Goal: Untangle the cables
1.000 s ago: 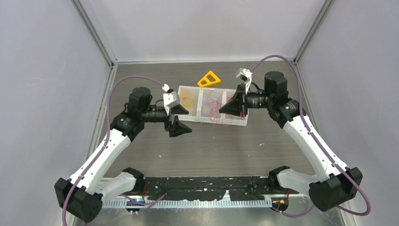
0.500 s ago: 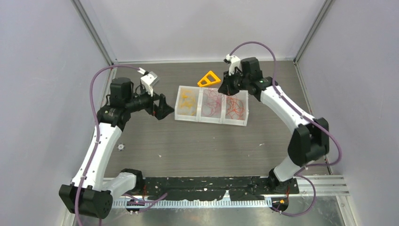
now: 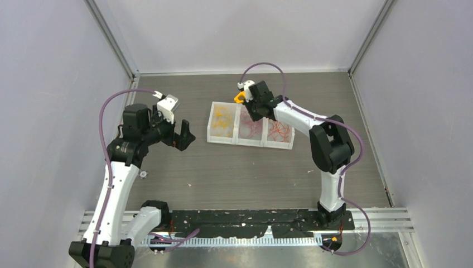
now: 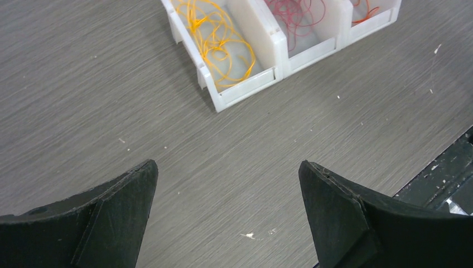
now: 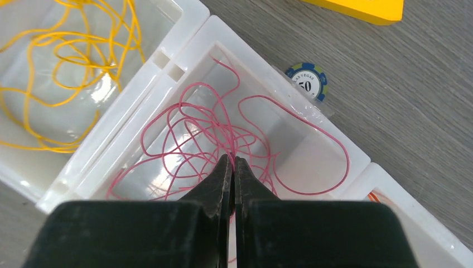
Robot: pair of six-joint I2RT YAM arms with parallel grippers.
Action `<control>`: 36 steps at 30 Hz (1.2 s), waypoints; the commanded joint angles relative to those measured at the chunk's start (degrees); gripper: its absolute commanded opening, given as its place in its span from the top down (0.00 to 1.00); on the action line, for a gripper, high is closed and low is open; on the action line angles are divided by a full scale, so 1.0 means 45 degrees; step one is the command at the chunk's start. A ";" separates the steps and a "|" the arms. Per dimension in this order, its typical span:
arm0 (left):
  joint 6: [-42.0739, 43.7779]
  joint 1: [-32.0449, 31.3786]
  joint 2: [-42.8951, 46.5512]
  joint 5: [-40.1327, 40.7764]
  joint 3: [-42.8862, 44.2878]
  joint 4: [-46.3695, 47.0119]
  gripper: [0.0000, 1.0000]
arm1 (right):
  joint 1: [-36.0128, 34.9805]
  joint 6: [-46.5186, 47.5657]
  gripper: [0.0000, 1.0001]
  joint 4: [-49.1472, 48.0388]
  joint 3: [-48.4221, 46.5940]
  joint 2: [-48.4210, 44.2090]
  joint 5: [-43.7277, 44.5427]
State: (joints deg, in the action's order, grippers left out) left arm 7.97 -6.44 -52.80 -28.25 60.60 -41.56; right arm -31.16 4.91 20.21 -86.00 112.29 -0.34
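Note:
A white three-compartment tray (image 3: 248, 142) holds the cables. Yellow cables (image 3: 223, 119) fill its left bin, pink-red cables (image 3: 252, 128) the middle one, and orange-red cables (image 3: 279, 130) the right one. My right gripper (image 3: 253, 113) hangs over the middle bin. In the right wrist view it (image 5: 231, 160) is shut, with a strand of the pink cables (image 5: 195, 125) pinched at its tips. My left gripper (image 3: 186, 138) is left of the tray, above bare table. In the left wrist view it (image 4: 227, 165) is wide open and holds nothing.
A yellow triangle (image 3: 240, 97) lies behind the tray, partly hidden by the right wrist. A blue poker chip (image 5: 307, 82) lies beside the tray's back wall. A small white piece (image 3: 143, 173) sits on the table near the left arm. Black strip (image 3: 251, 215) runs along the near edge.
The left gripper has pulled back leftward from the tray and opened fully. The right gripper has come down to the middle bin. Pink strands no longer spill over the tray's front.

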 commanded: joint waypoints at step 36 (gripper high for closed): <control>-0.1404 0.0688 -0.5405 0.1486 0.4529 -0.3639 0.01 | 0.5774 0.0441 0.05 0.2063 0.5416 -1.0880 -0.4141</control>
State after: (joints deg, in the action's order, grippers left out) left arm 3.40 -3.99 -76.93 -22.11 86.13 -57.63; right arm -9.74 6.48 30.15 -71.24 69.80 -17.12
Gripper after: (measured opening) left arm 0.994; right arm 0.955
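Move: Just below the right hand, which still pinches the pink cable, lies the tray's middle compartment, about 2 cm ahead, 2 cm to the left and 6 cm down. At about that depth, the yellow-cable compartment is 14 cm left and 3 cm ahead, the orange-cable one 10 cm right and 2 cm back; the yellow triangle sits 15 cm ahead, 2 cm left. From the left hand the middle compartment is some 19 cm ahead, 21 cm right and 21 cm below. Dipping about 1 cm into the middle compartment, the right hand opens its fingers, lets go of the pink cable and keeps opening to wide. It then rises some 20 cm, drawing back, and swings about 15 cm right past the orange compartment, fingers tipping up, sinking slightly last. The left hand, empty and open, moves mostly forward about 6 cm, tilting further down. ##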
